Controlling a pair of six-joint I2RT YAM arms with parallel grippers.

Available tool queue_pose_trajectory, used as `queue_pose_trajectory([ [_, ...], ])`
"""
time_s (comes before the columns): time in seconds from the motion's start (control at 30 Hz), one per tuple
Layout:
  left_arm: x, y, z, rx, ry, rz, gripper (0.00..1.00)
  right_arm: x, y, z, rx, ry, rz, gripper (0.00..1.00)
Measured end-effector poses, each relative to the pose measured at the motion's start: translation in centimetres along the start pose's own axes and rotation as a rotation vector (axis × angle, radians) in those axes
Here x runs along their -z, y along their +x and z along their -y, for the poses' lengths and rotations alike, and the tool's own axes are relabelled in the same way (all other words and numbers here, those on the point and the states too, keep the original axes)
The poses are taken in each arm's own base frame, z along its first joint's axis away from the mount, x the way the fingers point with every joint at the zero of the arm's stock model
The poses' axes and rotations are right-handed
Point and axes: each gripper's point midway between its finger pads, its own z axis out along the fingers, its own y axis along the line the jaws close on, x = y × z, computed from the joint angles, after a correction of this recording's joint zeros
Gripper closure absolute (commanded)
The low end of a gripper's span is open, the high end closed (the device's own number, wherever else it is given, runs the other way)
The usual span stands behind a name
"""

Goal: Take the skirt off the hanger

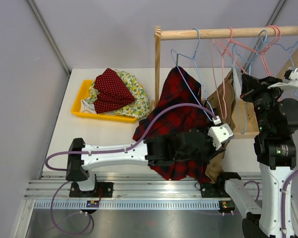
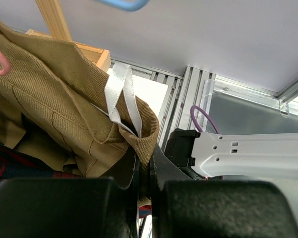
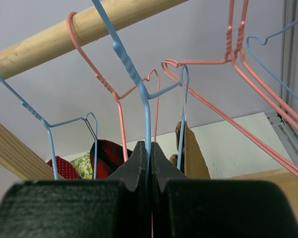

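The red and dark tartan skirt hangs on a pale-blue wire hanger at the left end of the wooden rod, its hem hanging behind and below my left arm. It also shows in the right wrist view. My left gripper is shut on the edge of a tan corduroy garment with a white ribbon loop, not on the skirt. My right gripper is shut on the wire of another pale-blue hanger, which carries the tan garment.
A wooden rod on a post holds several pink hangers and blue ones. A yellow tray at the back left holds a red white-dotted garment and a lemon-print one.
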Motion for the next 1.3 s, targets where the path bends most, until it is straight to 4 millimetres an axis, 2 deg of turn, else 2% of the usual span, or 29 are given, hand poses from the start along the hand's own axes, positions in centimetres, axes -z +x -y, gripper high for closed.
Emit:
queue_pose_trajectory([
  [0.17,0.1,0.1,-0.5,-0.006,-0.027,-0.019,1.00,2.9,-2.3,-0.6,-0.016,0.032,-0.029,1.00],
  [0.23,0.3,-0.5,-1.1,-0.011,-0.045,-0.018,1.00,4.6,-3.2,-1.0,-0.027,0.037,-0.042,1.00],
  [0.33,0.3,-2.4,-2.1,-0.014,-0.070,0.012,1.00,7.6,-3.4,-1.2,-0.046,0.052,-0.082,1.00],
  [0.43,0.5,-4.7,-4.2,-0.005,-0.119,0.050,1.00,10.1,-2.5,-1.2,-0.076,0.076,-0.149,1.00],
  [0.53,0.8,-6.4,-6.8,0.006,-0.177,0.079,1.00,11.9,0.1,-0.9,-0.124,0.098,-0.267,1.00],
  [0.63,0.8,-7.2,-8.4,0.013,-0.211,0.088,1.00,13.4,3.0,-0.8,-0.180,0.124,-0.401,1.00],
  [0.73,0.3,-7.2,-9.4,0.015,-0.239,0.076,1.00,15.1,3.9,-1.3,-0.228,0.137,-0.481,1.00],
  [0.83,-0.2,-6.4,-10.5,0.025,-0.266,0.056,1.00,15.9,1.7,-3.1,-0.266,0.087,-0.471,1.00],
  [0.97,-0.3,-5.7,-12.1,0.055,-0.304,0.039,1.00,17.1,-3.5,-6.4,-0.305,-0.038,-0.365,1.00],
  [1.03,-0.4,-5.0,-12.9,0.074,-0.323,0.034,1.00,18.2,-5.4,-8.0,-0.332,-0.114,-0.328,1.00],
  [1.17,-0.8,-2.4,-14.5,0.106,-0.362,-0.006,1.00,19.9,-7.4,-9.0,-0.351,-0.157,-0.276,1.00],
  [1.3,-0.9,0.0,-15.5,0.109,-0.398,-0.056,1.00,20.7,-9.7,-10.1,-0.363,-0.200,-0.222,1.00],
])
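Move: The far notch of the blue hanger, where the brown skirt's second white loop still hangs, lies about 30 cm ahead of the left hand, 3 cm to its right and some 14 cm higher; from the right hand it is roughly 14 cm straight ahead, about level. A pink hanger hangs about 18 cm ahead of the left hand, 3 cm left and 12 cm up; the plaid skirt is 9 cm ahead, 13 cm left and 8 cm lower. The brown skirt, still pinched at the waistband beside its freed loop, goes about 15 cm forward in the left hand, arching up then sinking, while that wrist turns counter-clockwise. The blue hanger, kept in the right fingers and already off the rod, is drawn back some 23 cm and a little left, dipping first, then lifting above its start as the hand turns counter-clockwise. ##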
